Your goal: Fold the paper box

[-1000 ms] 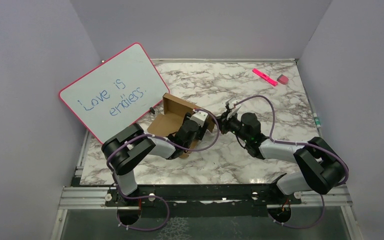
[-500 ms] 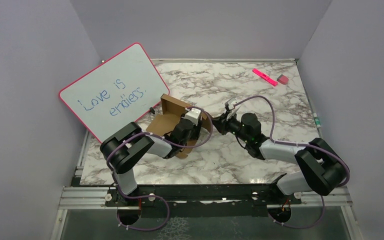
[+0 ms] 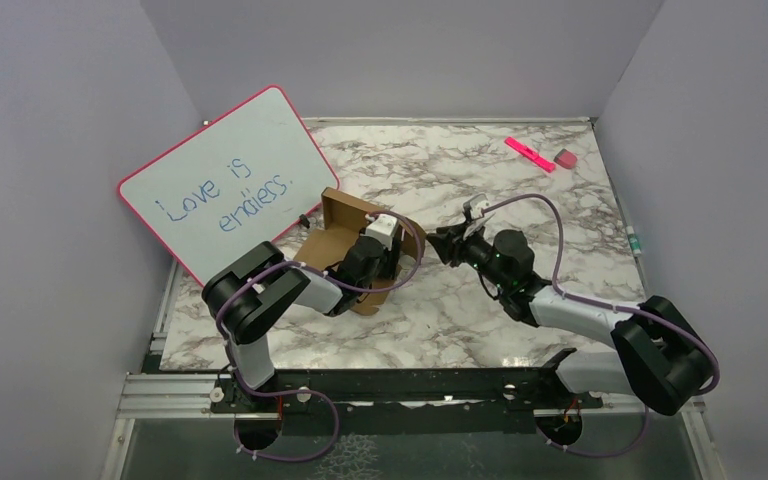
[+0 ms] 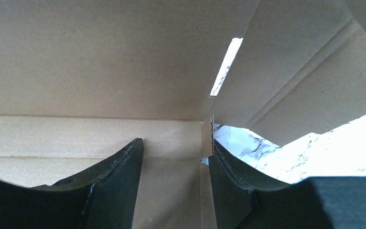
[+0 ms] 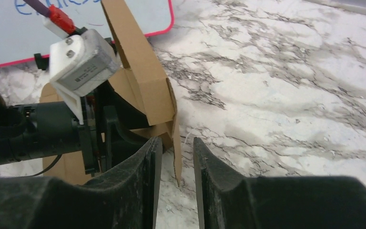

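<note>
The paper box (image 3: 345, 222) is brown cardboard, half raised, left of the table's middle near the whiteboard. My left gripper (image 3: 372, 262) reaches inside it. In the left wrist view this gripper (image 4: 175, 148) stands open over the box's inner panel (image 4: 100, 62), and a corrugated flap edge (image 4: 212, 136) rests beside the right fingertip. My right gripper (image 3: 436, 240) sits at the box's right side. Its jaws (image 5: 177, 140) are open a little, with a thin upright flap (image 5: 145, 90) between them and a gap on each side.
A pink-framed whiteboard (image 3: 220, 185) with blue writing leans at the back left, close behind the box. A pink marker (image 3: 530, 153) and a small eraser (image 3: 566, 158) lie at the far right corner. Marble tabletop (image 3: 520, 210) spreads to the right.
My right gripper has opened and let go of the flap, and it has risen a little. The left gripper has narrowed slightly and sunk a little inside the box.
</note>
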`<state>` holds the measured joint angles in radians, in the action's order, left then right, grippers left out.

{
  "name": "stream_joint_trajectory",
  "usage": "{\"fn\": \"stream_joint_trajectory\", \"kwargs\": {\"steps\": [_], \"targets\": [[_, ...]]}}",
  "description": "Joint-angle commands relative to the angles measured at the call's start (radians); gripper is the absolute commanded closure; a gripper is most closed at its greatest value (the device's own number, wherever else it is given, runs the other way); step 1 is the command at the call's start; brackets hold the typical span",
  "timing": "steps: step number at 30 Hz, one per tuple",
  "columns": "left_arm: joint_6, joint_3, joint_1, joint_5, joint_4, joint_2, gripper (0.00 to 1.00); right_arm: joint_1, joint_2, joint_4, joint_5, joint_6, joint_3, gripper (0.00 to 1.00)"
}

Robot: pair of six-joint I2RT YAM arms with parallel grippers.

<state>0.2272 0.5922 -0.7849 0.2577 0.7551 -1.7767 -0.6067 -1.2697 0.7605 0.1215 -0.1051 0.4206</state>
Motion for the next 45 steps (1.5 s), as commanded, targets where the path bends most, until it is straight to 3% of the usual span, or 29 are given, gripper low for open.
{"fn": "stream_joint_trajectory", "kwargs": {"steps": [1, 8, 19, 25, 37, 45], "targets": [[0.026, -0.014, 0.005, -0.04, 0.01, -0.012, 0.47, 0.003, -0.019, -0.024, -0.105, -0.014, -0.012, 0.65], [0.027, -0.023, 0.008, -0.04, 0.016, -0.01, 0.47, 0.005, -0.137, -0.045, -0.155, -0.045, 0.036, 0.65], [0.065, -0.044, 0.013, -0.054, 0.046, -0.031, 0.48, 0.005, -0.34, -0.011, 0.107, -0.05, 0.135, 0.65], [0.096, -0.053, 0.013, -0.072, 0.067, -0.058, 0.49, 0.005, -0.379, 0.041, 0.205, -0.067, 0.146, 0.65], [0.124, -0.074, 0.013, -0.1, 0.101, -0.06, 0.51, 0.004, -0.401, 0.133, 0.236, -0.155, 0.143, 0.64], [0.128, -0.103, 0.013, -0.106, 0.103, 0.04, 0.51, 0.005, -0.441, 0.179, 0.246, -0.174, 0.139, 0.64]]}}
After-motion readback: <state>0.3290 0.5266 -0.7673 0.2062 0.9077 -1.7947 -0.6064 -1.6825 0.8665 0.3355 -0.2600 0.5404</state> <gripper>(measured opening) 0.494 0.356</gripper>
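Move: The box's splayed right side panel lies roughly 5 cm left of my right hand, 3 cm ahead and 9 cm below. The upright back wall's middle is about 14 cm left, 9 cm ahead and 10 cm below that hand. My left hand is low inside the box at the corner tab, about 2 cm right and 1 cm ahead; the same panel is some 4 cm to its right, 2 cm ahead and 3 cm higher. I drop my right hand some 9 cm outside the box, easing forward and slightly right, then sweep it about 6 cm left with the part-open fingertips into the side panel's outer face, tipping it down about 15 degrees and coming back up a little. My left hand stays inside, right finger still at the corner tab, and rolls slightly, left side down. ##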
